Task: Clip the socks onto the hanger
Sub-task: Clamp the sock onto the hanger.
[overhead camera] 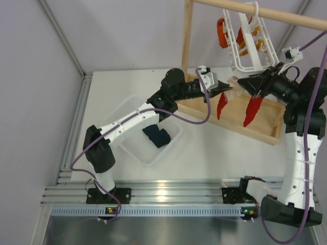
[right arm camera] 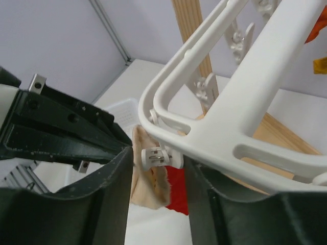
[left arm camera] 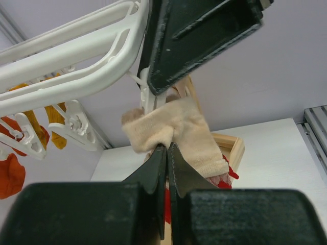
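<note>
The white hanger [overhead camera: 249,48] hangs from the wooden rack's top bar. My left gripper [overhead camera: 228,91] is shut on the beige cuff of the red sock [overhead camera: 222,106], holding it up just under a corner clip; the left wrist view shows the jaws [left arm camera: 167,148] pinching the cuff [left arm camera: 173,125]. My right gripper [overhead camera: 254,84] is open around that white clip [right arm camera: 161,155], a finger against each side, with the cuff [right arm camera: 145,184] right behind it. The navy sock [overhead camera: 156,136] lies in a clear bin.
The light wooden rack has a post [overhead camera: 187,35], a top bar [overhead camera: 271,13] and a tray base [overhead camera: 265,131]. Orange and yellow socks [overhead camera: 222,33] hang on the hanger's far clips. The clear plastic bin [overhead camera: 134,108] sits under my left arm.
</note>
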You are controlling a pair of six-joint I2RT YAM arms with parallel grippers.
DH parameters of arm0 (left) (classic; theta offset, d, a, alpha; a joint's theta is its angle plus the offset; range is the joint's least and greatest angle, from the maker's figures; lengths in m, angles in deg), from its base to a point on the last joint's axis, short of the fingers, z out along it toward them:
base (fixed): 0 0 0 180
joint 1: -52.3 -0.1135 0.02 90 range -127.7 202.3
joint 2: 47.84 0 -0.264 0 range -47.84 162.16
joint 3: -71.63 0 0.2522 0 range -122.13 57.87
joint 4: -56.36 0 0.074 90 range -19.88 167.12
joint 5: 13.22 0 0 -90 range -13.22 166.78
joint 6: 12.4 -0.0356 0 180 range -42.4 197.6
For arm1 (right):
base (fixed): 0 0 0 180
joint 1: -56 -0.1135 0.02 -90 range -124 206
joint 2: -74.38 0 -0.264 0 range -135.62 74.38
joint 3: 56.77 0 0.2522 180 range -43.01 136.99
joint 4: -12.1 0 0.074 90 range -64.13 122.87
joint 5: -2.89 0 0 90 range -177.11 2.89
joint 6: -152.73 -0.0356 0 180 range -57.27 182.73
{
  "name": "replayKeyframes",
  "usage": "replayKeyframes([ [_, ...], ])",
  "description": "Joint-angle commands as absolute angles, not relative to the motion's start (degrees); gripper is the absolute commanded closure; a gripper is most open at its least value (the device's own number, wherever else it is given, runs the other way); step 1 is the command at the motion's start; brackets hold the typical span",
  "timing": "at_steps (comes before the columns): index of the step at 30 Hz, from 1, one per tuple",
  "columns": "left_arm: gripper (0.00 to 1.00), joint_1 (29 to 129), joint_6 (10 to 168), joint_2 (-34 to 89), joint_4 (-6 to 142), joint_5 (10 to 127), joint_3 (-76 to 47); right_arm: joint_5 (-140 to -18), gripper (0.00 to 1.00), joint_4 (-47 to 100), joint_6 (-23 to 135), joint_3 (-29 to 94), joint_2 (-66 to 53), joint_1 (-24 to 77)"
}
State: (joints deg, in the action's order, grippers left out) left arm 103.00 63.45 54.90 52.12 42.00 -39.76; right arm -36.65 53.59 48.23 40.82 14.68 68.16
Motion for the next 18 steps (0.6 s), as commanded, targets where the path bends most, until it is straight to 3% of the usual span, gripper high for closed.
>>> replayKeyframes([
  [1, 0.99, 103.45, 62.40, 55.87, 48.41, 42.06, -43.82, -33.15, 0.54, 56.10, 49.90, 43.91, 14.44, 67.95],
  [3, 0.99, 103.37, 61.61, 56.57, 49.29, 41.72, -44.52, -34.28, 0.43, 56.27, 50.07, 44.70, 14.61, 67.95],
  [8, 0.88, 104.50, 58.36, 57.28, 49.65, 42.15, -44.70, -37.97, 0.40, 56.54, 52.00, 46.11, 15.75, 68.22],
  [15, 0.61, 106.09, 58.97, 58.25, 46.83, 44.26, -45.05, -45.62, 0.41, 57.94, 52.71, 47.43, 15.67, 70.24],
  [18, 0.43, 106.27, 60.20, 58.07, 45.60, 45.40, -45.05, -50.62, 0.43, 58.12, 52.80, 47.69, 14.88, 70.94],
])
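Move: My left fingers still pinch the peach cuff of the sock. The clip that is to hold it sits about 3 cm to my left hand's right, 2 cm ahead and 3 cm above. For my right hand, that clip is right at the fingertips, about 1 cm ahead and 1 cm left; the cuff hangs 3 cm left of this hand, 1 cm back and 3 cm below. The hanger's middle is some 10 cm ahead, 1 cm right and 4 cm above it. I open my already parting right fingers to a bit over half, freeing the clip from their squeeze as the hand eases back slightly. The right hand then swings about 3 cm to the right, rising 1 cm and turning some 10 degrees clockwise. My left hand lifts a touch, follows some 3 cm to the right and slightly down, and spreads its fingers about halfway to let go of the cuff. ##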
